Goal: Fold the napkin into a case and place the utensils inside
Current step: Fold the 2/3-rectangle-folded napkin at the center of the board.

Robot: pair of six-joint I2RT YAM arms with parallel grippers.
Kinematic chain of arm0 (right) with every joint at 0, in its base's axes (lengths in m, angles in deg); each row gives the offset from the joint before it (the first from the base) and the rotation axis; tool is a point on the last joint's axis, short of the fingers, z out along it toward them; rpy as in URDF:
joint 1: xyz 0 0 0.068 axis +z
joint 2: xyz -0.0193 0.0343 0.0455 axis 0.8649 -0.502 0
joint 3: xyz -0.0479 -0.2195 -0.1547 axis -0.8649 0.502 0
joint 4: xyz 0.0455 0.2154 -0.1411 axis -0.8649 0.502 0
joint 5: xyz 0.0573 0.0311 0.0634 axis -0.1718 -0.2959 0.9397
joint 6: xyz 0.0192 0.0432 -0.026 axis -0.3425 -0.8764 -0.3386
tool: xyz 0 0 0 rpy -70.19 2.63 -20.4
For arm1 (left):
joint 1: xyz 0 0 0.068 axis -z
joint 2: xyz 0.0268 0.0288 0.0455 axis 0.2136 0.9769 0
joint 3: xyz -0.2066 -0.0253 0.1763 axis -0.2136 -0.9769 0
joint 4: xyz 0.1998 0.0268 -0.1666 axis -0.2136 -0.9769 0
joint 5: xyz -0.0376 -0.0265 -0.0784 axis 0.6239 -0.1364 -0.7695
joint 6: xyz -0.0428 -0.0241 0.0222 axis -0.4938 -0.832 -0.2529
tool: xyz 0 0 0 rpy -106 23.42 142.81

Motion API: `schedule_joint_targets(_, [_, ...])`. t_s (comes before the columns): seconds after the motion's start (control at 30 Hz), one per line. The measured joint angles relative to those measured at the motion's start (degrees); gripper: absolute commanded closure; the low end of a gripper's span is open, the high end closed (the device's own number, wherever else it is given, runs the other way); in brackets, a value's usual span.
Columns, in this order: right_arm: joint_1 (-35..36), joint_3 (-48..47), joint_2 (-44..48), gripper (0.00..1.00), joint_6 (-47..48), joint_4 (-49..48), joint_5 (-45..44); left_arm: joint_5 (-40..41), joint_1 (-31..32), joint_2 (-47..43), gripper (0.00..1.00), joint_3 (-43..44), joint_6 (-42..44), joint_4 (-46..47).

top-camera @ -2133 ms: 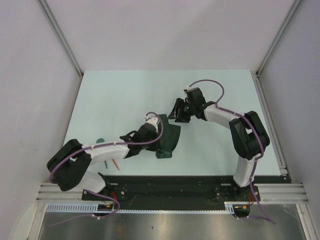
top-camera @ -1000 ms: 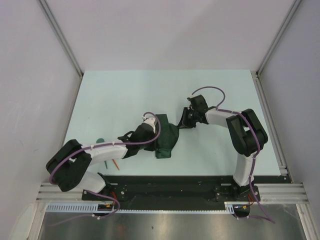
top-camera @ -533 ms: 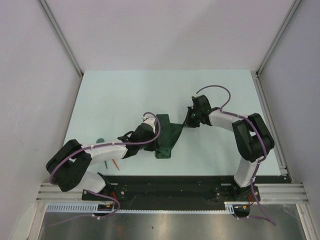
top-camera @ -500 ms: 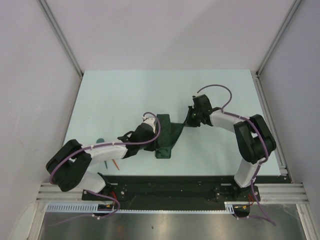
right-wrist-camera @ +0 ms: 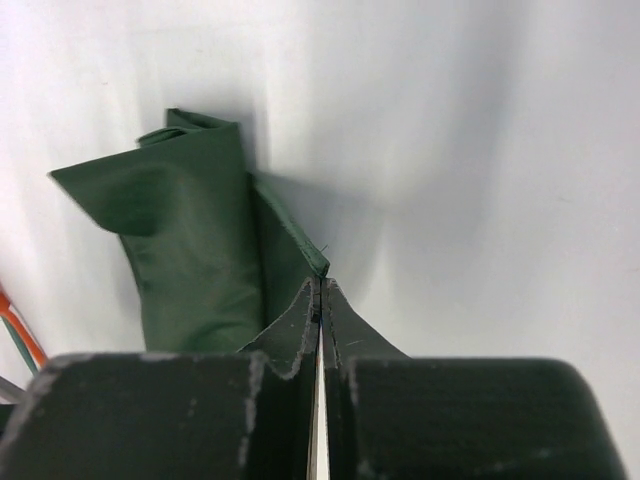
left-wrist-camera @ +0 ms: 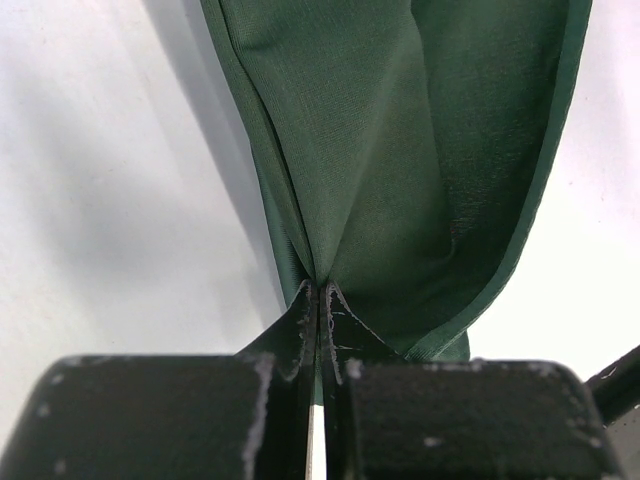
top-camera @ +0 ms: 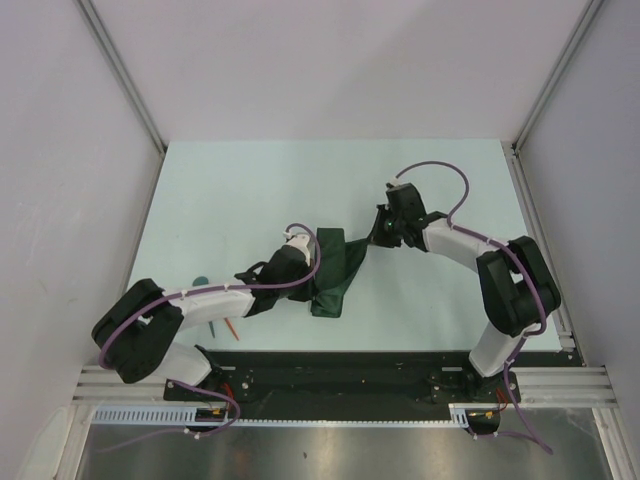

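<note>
The dark green napkin (top-camera: 338, 268) lies bunched near the table's middle, stretched between both grippers. My left gripper (top-camera: 312, 272) is shut on its left side; in the left wrist view the fingertips (left-wrist-camera: 320, 292) pinch a gathered fold of the napkin (left-wrist-camera: 400, 150). My right gripper (top-camera: 372, 243) is shut on the napkin's right corner, seen at the tips (right-wrist-camera: 321, 281) in the right wrist view, with the napkin (right-wrist-camera: 190, 240) hanging left of them. The utensils lie under the left arm: a teal one (top-camera: 199, 282) and an orange one (top-camera: 230, 327), both mostly hidden.
Both arms reach inward over the pale table (top-camera: 250, 190). A metal rail (top-camera: 540, 240) runs along the table's right edge, with white walls on three sides. Orange and teal utensil ends (right-wrist-camera: 14, 330) show at the left edge of the right wrist view.
My right gripper has shut on the napkin's right corner and drawn it to the right and away, stretching the cloth. The left arm has stayed put, still gripping.
</note>
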Motion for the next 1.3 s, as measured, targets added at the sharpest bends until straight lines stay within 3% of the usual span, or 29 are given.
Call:
schedule_joint_targets(0.53, [6.58,-10.71,-9.66,1.00,-1.84,-2.97,4.00,-1.22,0.00,0.17,1.00,-0.02,0.00,1.29])
schedule_joint_targets(1.03, [6.56,-11.80,-13.22,1.00,-9.40,-10.60,6.40,-3.61,0.00,1.60,0.99,-0.55,0.00,2.84])
schedule_joint_targets(1.13, [6.58,-11.74,-13.22,1.00,-10.29,-12.87,7.13,-3.82,-0.04,1.62,0.82,-0.55,0.02,2.78])
schedule_joint_targets(1.17, [6.58,-11.74,-13.22,1.00,-10.40,-13.18,7.43,-3.85,-0.11,1.60,0.67,-0.52,0.15,2.51])
schedule_joint_targets(1.3, [6.58,-11.72,-13.27,1.00,-10.45,-13.88,8.15,-4.11,-1.44,0.85,0.47,0.74,0.37,-1.70])
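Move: The napkin strip's far left corner, where the lifted flap is being taken, lies about 15 cm left, 5 cm ahead and 5 cm below the right hand, which already pinches the flap's far corner. The strip's middle is about 12 cm left and 8 cm back of that hand; its near end is 13 cm left and 21 cm back. From the left hand, shut on the strip's left edge, the far left corner lies 21 cm ahead, 2 cm right and slightly lower. The napkin's raised right flap is drawn over the folded strip by the right hand, which keeps its pinch on the far corner and sweeps about 11 cm left, then also eases some 3 cm forward, ending a little higher, its left side rolled up about 15 degrees. The left hand stays by the strip's left edge, then opens its fingers to nearly half at the end, letting go. ##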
